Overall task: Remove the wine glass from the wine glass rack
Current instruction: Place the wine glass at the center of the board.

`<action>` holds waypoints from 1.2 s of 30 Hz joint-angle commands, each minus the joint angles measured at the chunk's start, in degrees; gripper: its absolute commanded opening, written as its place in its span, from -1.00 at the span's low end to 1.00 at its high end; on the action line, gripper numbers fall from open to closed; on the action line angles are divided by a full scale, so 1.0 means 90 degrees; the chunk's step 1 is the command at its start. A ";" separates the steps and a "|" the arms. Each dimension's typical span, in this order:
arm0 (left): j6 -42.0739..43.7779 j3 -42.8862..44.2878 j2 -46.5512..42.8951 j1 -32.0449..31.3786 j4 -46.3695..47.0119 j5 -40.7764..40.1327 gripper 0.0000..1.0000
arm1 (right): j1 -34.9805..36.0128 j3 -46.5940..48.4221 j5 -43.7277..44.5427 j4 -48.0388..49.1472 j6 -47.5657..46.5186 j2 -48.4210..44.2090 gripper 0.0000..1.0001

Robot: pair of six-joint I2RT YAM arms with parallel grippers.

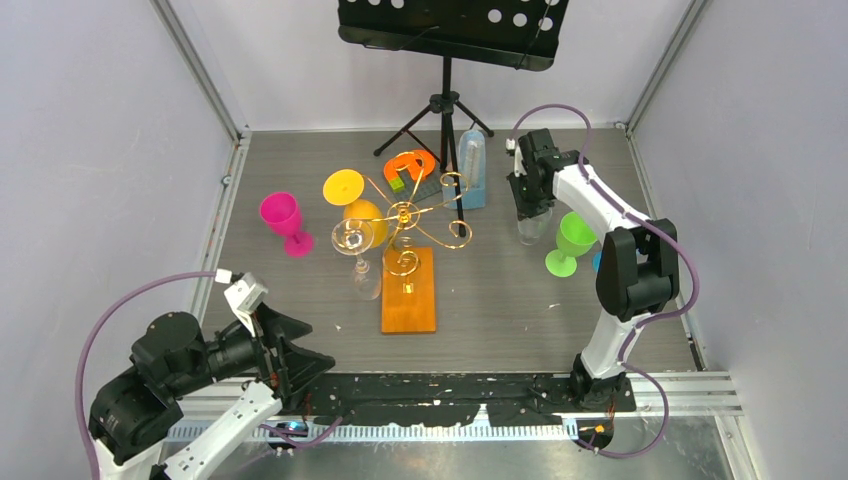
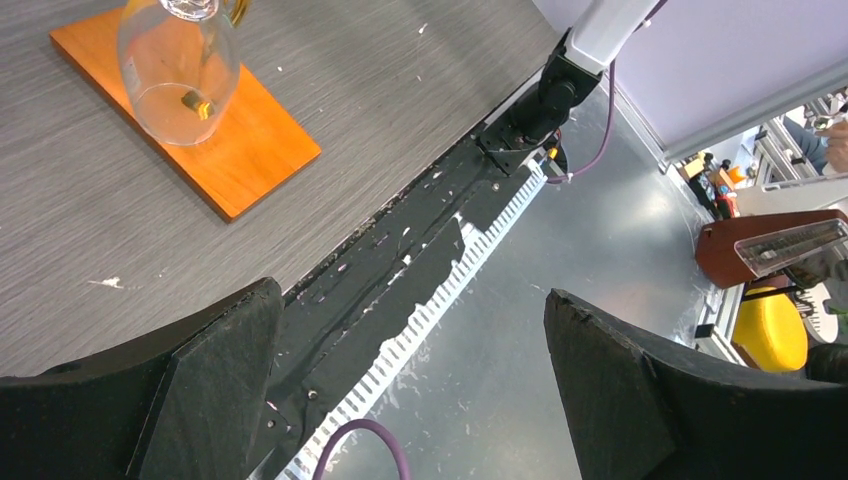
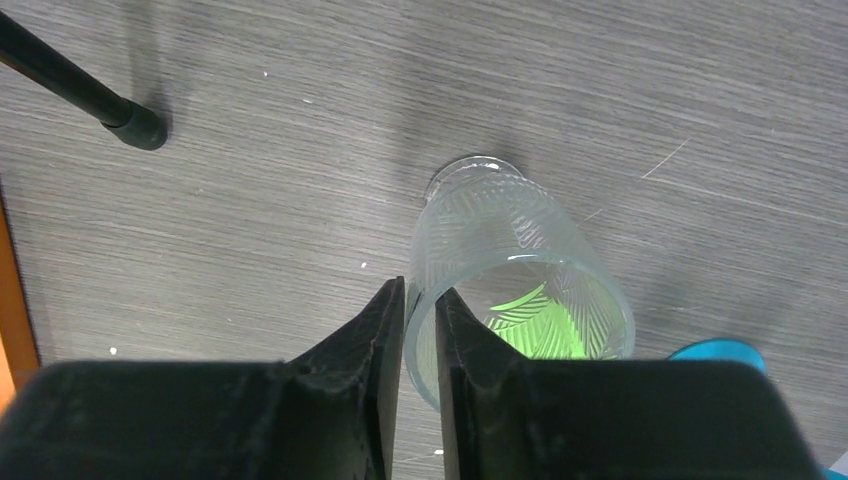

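Observation:
The wine glass rack (image 1: 405, 213), gold wire on an orange base (image 1: 410, 296), stands mid-table. A clear wine glass (image 1: 362, 268) hangs from it upside down on its near-left side, and it shows over the base in the left wrist view (image 2: 180, 75). A yellow glass hangs at the rack's back left. My right gripper (image 1: 530, 212) points down at the right. Its fingers straddle the rim wall of an upright clear patterned glass (image 3: 520, 270), one finger inside and one outside, with a sliver of gap (image 3: 420, 292). My left gripper (image 2: 410, 297) is wide open, holds nothing and hangs over the near table edge (image 1: 290, 352).
A pink goblet (image 1: 285, 222) stands left of the rack and a green goblet (image 1: 571, 240) stands just right of the clear patterned glass. A black music stand (image 1: 445, 105) and a blue metronome (image 1: 472, 168) are at the back. A blue object (image 3: 715, 350) lies beside the glass.

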 commanded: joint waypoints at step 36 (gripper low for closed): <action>-0.0665 0.2040 0.2689 0.0013 0.1669 -0.1376 0.98 | 0.0115 -0.0024 -0.0915 -0.0246 0.0685 -0.4830 0.15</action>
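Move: Just right of the right hand stands the clear glass, its middle about 3 cm right and 5 cm below, with its rim's left side between the fingertips. The green glass is some 5 cm back and 9 cm right of that hand, the blue glass about 5 back and 18 right. From the left hand, the clear glass hanging on the rack lies about 18 cm ahead, 6 right and a little lower; the yellow glass is roughly 27 ahead and 4 right. Opening from nearly shut to a bit over half, the right fingers let go of the clear glass's rim while the hand eases about 3 cm right; it then climbs quickly some 23 cm and draws back 8, the fingertips swinging up and forward by about 35 degrees. The left hand, already wide open, goes forward and up about 8 cm each, slightly right and turning counter-clockwise, towards the rack. ##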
